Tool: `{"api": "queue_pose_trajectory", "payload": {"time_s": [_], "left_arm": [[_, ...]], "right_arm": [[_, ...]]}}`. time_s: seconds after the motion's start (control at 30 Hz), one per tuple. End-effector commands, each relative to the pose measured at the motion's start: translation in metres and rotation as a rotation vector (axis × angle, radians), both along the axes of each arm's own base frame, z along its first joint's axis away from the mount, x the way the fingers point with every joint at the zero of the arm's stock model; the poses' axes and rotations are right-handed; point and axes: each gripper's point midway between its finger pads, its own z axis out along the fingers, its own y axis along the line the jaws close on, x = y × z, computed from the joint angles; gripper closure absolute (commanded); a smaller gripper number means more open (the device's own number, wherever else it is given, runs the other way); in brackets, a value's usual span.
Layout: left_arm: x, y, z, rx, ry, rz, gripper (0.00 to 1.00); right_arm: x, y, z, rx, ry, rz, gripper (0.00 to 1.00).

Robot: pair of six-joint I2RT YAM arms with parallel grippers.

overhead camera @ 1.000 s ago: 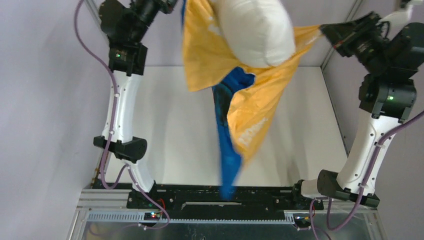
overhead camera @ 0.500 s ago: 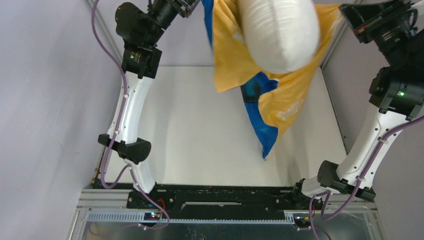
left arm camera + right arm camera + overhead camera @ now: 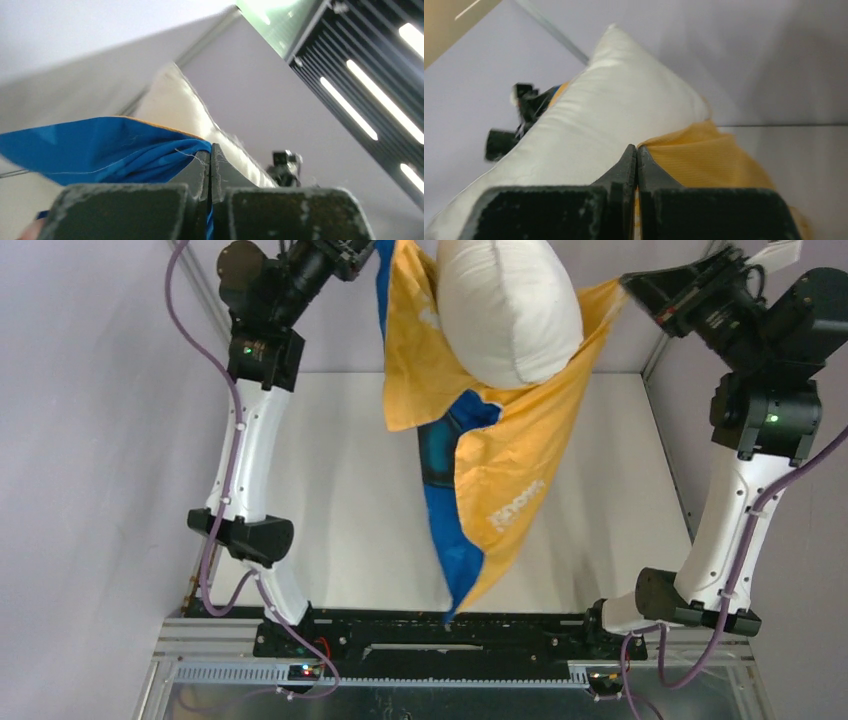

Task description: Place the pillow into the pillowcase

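Both arms hold the pillowcase (image 3: pixel 515 465) high above the table by its mouth. It hangs limp, orange with white lettering, its blue face (image 3: pixel 455 550) trailing toward the near edge. The plump white pillow (image 3: pixel 510 310) sits in the open mouth, mostly exposed. My left gripper (image 3: pixel 372 252) is shut on the blue hem (image 3: pixel 115 150), its tips (image 3: pixel 211 147) pinching the cloth, with the pillow (image 3: pixel 195 112) behind. My right gripper (image 3: pixel 628 288) is shut on the orange hem (image 3: pixel 704 157), its tips (image 3: pixel 637 148) pressed together beside the pillow (image 3: pixel 589 125).
The white table (image 3: pixel 330 490) lies far below the hanging cloth. Grey walls stand close on both sides, with a metal frame post (image 3: pixel 665 335) at the back right. A black rail (image 3: pixel 330 635) with the arm bases runs along the near edge.
Both arms swung right with the pillow and case, then back left. The hanging tail swung up to the right and has dropped back toward the near edge. Both grips stayed shut.
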Motion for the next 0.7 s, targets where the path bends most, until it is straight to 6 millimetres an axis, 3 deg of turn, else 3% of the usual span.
{"api": "queue_pose_trajectory", "payload": {"time_s": [0.0, 0.07, 0.1, 0.13, 0.27, 0.3, 0.37, 0.43, 0.53, 0.6, 0.67], "left_arm": [[-0.135, -0.073, 0.055, 0.051, -0.277, -0.261, 1.0], [-0.174, -0.1, 0.05, 0.103, -0.326, -0.328, 1.0], [-0.179, -0.096, 0.054, 0.099, -0.342, -0.314, 1.0], [-0.17, -0.079, 0.065, 0.073, -0.351, -0.245, 1.0], [-0.119, 0.025, 0.118, -0.164, -0.375, 0.017, 1.0], [-0.107, 0.044, 0.124, -0.225, -0.362, 0.05, 1.0], [-0.097, 0.058, 0.128, -0.292, -0.345, 0.049, 1.0], [-0.1, 0.024, 0.114, -0.222, -0.322, -0.037, 1.0], [-0.117, -0.053, 0.066, -0.032, -0.26, -0.158, 1.0], [-0.135, -0.087, 0.046, 0.008, -0.254, -0.236, 1.0], [-0.127, -0.097, 0.044, 0.04, -0.249, -0.245, 1.0]], "right_arm": [[0.002, -0.058, 0.059, 0.054, -0.189, -0.161, 1.0], [0.018, -0.075, 0.058, 0.091, -0.159, -0.156, 1.0], [0.02, -0.072, 0.056, 0.09, -0.143, -0.131, 1.0], [0.018, -0.06, 0.052, 0.073, -0.132, -0.1, 1.0], [-0.022, 0.036, 0.025, -0.049, -0.148, 0.034, 1.0], [-0.033, 0.046, 0.02, -0.06, -0.161, 0.046, 1.0], [-0.036, 0.036, 0.019, -0.057, -0.176, 0.0, 1.0], [-0.025, 0.005, 0.029, -0.046, -0.179, -0.076, 1.0], [-0.005, -0.04, 0.056, 0.023, -0.19, -0.138, 1.0], [0.016, -0.055, 0.058, 0.077, -0.161, -0.121, 1.0], [0.016, -0.046, 0.057, 0.075, -0.155, -0.076, 1.0]]}}
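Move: Between the two raised hands, which already pinch opposite sides of the pillowcase mouth, the pillow stands half out of the case. Its middle is about 15 cm to the left hand's right, some 4 cm ahead and 5 cm above. From the right hand it is about 14 cm to the left, 4 cm ahead and 6 cm above. The pillowcase body hangs below, its middle level fore and aft with the left hand, about 15 cm to its right and 25 cm lower. Shaking the held pillowcase in quick swings, the left hand sweeps back and right about 17 cm, yawing clockwise, returns forward and left, then goes back and right again. The right hand swings right and forward, then left and down about 12 cm, then right and up again. Both keep their pinch on the cloth. ##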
